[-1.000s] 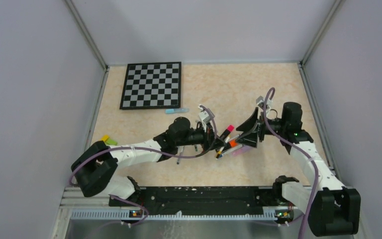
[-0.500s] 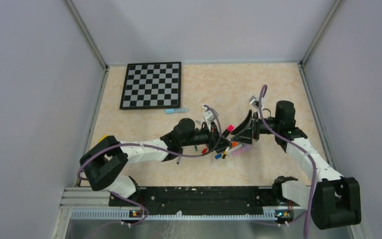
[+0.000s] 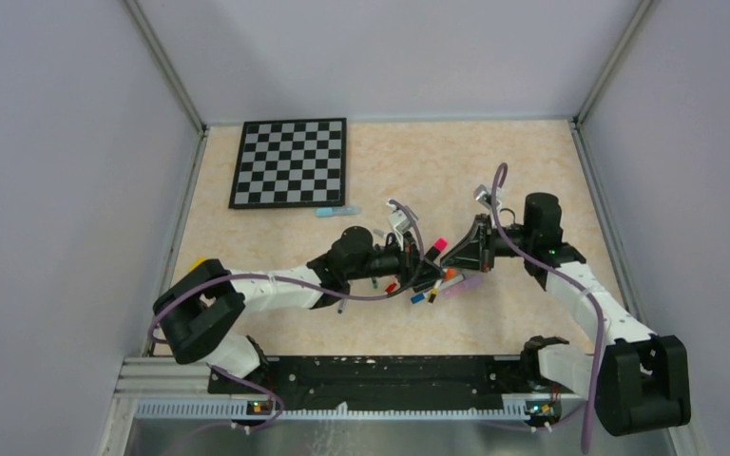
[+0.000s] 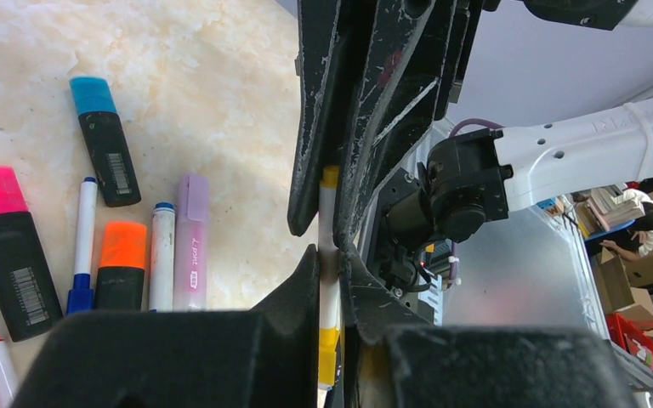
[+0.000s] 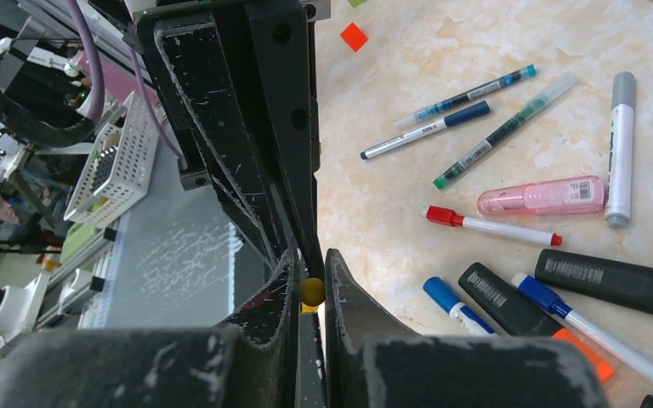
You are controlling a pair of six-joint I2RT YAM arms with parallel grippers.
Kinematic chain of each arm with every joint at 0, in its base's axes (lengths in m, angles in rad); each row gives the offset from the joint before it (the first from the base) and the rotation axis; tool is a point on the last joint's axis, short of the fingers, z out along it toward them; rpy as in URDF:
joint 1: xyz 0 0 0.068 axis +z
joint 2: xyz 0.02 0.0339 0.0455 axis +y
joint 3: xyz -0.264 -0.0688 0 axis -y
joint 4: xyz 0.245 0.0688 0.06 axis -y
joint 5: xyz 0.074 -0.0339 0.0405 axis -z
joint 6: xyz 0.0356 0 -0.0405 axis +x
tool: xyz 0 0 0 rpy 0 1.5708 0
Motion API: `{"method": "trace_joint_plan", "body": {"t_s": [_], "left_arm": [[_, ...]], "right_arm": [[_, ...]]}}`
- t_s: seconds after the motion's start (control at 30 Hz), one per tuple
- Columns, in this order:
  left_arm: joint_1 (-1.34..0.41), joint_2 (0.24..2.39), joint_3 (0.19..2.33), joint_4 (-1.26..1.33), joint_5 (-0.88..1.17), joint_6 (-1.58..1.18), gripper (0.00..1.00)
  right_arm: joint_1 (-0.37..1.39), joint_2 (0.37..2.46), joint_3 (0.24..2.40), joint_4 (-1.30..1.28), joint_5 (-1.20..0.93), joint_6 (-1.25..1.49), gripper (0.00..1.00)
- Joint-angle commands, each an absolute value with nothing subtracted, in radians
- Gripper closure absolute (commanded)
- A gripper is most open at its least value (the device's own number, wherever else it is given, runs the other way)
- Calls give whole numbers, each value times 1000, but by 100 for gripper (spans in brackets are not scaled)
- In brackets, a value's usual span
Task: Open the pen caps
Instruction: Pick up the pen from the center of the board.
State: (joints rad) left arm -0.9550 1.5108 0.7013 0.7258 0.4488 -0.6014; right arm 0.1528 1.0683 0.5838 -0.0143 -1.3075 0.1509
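My left gripper (image 4: 329, 255) is shut on a thin white pen (image 4: 329, 285) with yellow ends, held above the table. The right gripper (image 5: 310, 259) meets it head-on and is shut on the pen's yellow tail end (image 5: 311, 291), which shows in the left wrist view as a yellow stub (image 4: 330, 177) between the right fingers (image 4: 374, 102). In the top view the two grippers touch tip to tip, left (image 3: 426, 258) and right (image 3: 458, 255), over a pile of capped pens and markers (image 3: 432, 285).
On the table below lie a pink highlighter (image 4: 4, 246), a blue one (image 4: 106, 140), an orange one (image 4: 121, 263), a lilac pen (image 4: 191, 242), a red-capped pen (image 5: 493, 225) and a grey marker (image 5: 619, 144). A chessboard (image 3: 290, 161) lies far left.
The right gripper has moved in toward the left one and closed from wide open onto the pen's yellow tail end. The left gripper has kept its hold on the pen.
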Motion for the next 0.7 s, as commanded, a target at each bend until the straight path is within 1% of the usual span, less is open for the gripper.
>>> {"method": "trace_joint_plan", "body": {"t_s": [0.0, 0.07, 0.1, 0.13, 0.17, 0.27, 0.33, 0.37, 0.43, 0.6, 0.67], "left_arm": [[-960, 1501, 717, 790, 430, -600, 95], [-960, 1491, 711, 779, 428, -585, 84], [-960, 1482, 702, 775, 429, -574, 74], [-960, 1474, 696, 776, 429, -564, 68], [-960, 1466, 682, 777, 434, -558, 55], [-960, 1445, 648, 792, 471, -559, 24], [-960, 1440, 622, 816, 505, -573, 12], [-960, 1439, 608, 826, 520, -582, 10], [-960, 1438, 580, 836, 536, -598, 8], [-966, 1436, 539, 854, 539, -614, 9], [-968, 1452, 543, 858, 541, -614, 11]], "right_arm": [[166, 1064, 621, 7, -1349, 140, 100], [166, 1053, 621, 20, -1356, 142, 100], [166, 1040, 620, 28, -1353, 146, 100], [166, 1030, 617, 41, -1349, 154, 100], [166, 1021, 615, 56, -1347, 165, 100], [159, 1011, 620, 65, -1351, 182, 100], [151, 1011, 623, 72, -1356, 193, 100], [144, 1010, 623, 77, -1360, 198, 100], [136, 1008, 621, 86, -1361, 209, 100], [123, 1006, 608, 132, -1364, 249, 100], [123, 1009, 604, 143, -1367, 259, 100]]}}
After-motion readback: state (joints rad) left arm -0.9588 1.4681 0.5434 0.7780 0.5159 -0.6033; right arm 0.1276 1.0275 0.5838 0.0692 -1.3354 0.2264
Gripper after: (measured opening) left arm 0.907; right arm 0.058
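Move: The left fingers still pinch the white pen's barrel; its yellow cap lies about 2 cm back, 1 cm left and 3 cm below them. The orange highlighter is on the table some 4 cm ahead, 3 cm right and 12 cm down, the purple highlighter 2 cm ahead and 10 cm right, the pink highlighter 10 cm ahead and 3 cm right. From the right fingers, holding the pen's tail end, the cap is about 5 cm back, 2 cm left, 5 cm below. Opening first almost in place, the left fingers spread wide and let go of the barrel; then the left hand slides down and back, drawing off to its left as well, about 5 cm in all, along the slanting pen towards its yellow cap. The right hand keeps its pinch on the tail end and lifts about 2 cm. ##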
